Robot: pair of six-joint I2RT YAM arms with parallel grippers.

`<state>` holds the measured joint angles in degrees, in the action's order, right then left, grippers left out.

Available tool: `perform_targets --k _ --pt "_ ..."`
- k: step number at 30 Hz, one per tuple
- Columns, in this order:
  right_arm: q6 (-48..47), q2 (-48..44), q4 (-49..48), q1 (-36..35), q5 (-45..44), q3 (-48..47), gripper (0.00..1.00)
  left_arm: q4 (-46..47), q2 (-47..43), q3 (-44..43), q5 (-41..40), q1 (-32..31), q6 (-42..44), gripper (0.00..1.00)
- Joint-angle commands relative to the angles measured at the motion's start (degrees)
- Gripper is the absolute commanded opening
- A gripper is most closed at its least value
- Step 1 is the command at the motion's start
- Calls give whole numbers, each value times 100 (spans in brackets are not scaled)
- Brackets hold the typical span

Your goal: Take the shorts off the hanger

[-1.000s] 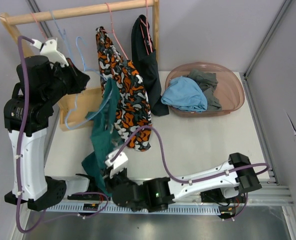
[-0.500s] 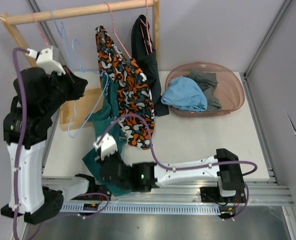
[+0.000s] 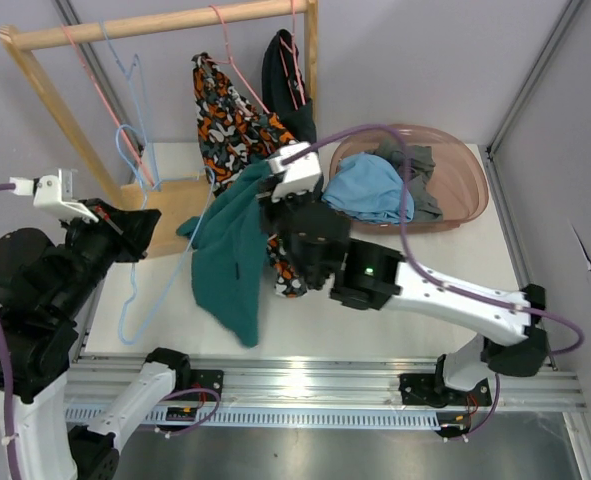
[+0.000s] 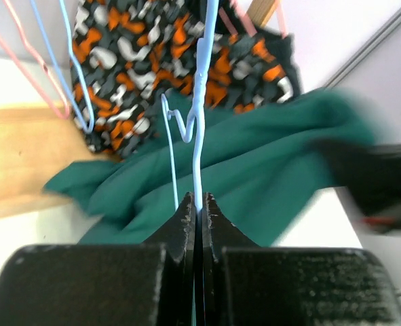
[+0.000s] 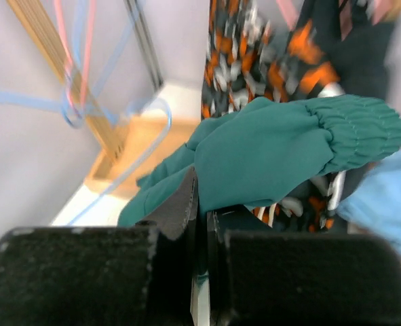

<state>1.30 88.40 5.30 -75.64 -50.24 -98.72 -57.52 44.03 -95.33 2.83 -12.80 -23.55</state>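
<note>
The dark teal shorts [image 3: 230,262] hang over the table's middle, with my right gripper [image 3: 271,200] shut on their top edge. In the right wrist view the teal cloth [image 5: 275,149] is pinched between the shut fingers of that gripper [image 5: 203,197]. My left gripper [image 3: 143,218] is shut on the wire of a light blue hanger [image 3: 165,275]. In the left wrist view that wire [image 4: 199,136] rises from the shut gripper [image 4: 197,202] in front of the teal shorts [image 4: 268,163]. Patterned shorts [image 3: 233,125] and black shorts [image 3: 280,80] hang on pink hangers.
A wooden rack with a top rail [image 3: 155,22] and base [image 3: 170,200] stands at the back left, with empty pink and blue hangers [image 3: 125,140] on it. A brown basket [image 3: 465,190] at the back right holds light blue shorts [image 3: 370,188] and grey shorts [image 3: 412,160].
My right arm has swung from the front left up to the middle, carrying the teal shorts. My left arm has moved to the front, pulling the blue hanger away from the rack.
</note>
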Motion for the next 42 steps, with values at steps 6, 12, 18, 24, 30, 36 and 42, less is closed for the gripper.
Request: perform_targets --k 6,12,18,24,30,36,42 --pt "-2027 -1009 -1356 66 -83 -718 0 434 -140 980 -134 -30 52 0" --pt "-2460 -553 -1067 1260 672 -1912 0 592 -307 1403 -204 -30 184 0" --pt "-2020 333 -171 2965 1559 -3477 0 715 -342 1675 -248 -30 351 0" --pt "-2213 951 -292 4073 1806 -4340 0 909 -334 1860 -230 -30 492 0" --pt "-1443 837 -433 5293 2183 -3815 0 1058 -237 2009 -248 -30 597 0" --pt "-404 486 -808 5955 2589 -1983 0 1330 -79 2010 -257 -30 545 0" --pt "519 46 -1628 5964 2537 692 0 1471 605 1257 -441 -30 588 0"
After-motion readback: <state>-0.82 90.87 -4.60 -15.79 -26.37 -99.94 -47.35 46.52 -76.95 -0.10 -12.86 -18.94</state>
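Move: My right hand already holds the green shorts. The pink basket they go to lies about 27 cm ahead, 33 cm to the right and 40 cm below; the blue shorts in its near-left part are some 25 cm ahead, 23 cm right. The camo shorts hang roughly 17 cm ahead and 6 cm left of that hand. My left hand grips the empty blue hanger; the rail stretch with the freed hangers is about 30 cm ahead, 8 cm left and 20 cm up. With my right hand I keep the green shorts pinched and carry them over to the basket: first up about 22 cm and rightward, then sweeping forward and right, and lastly sinking steeply while the wrist has swung some 35 degrees clockwise. My left hand keeps the blue hanger, drops about 9 cm with its fingertips tipping down slightly, then eases forward. ##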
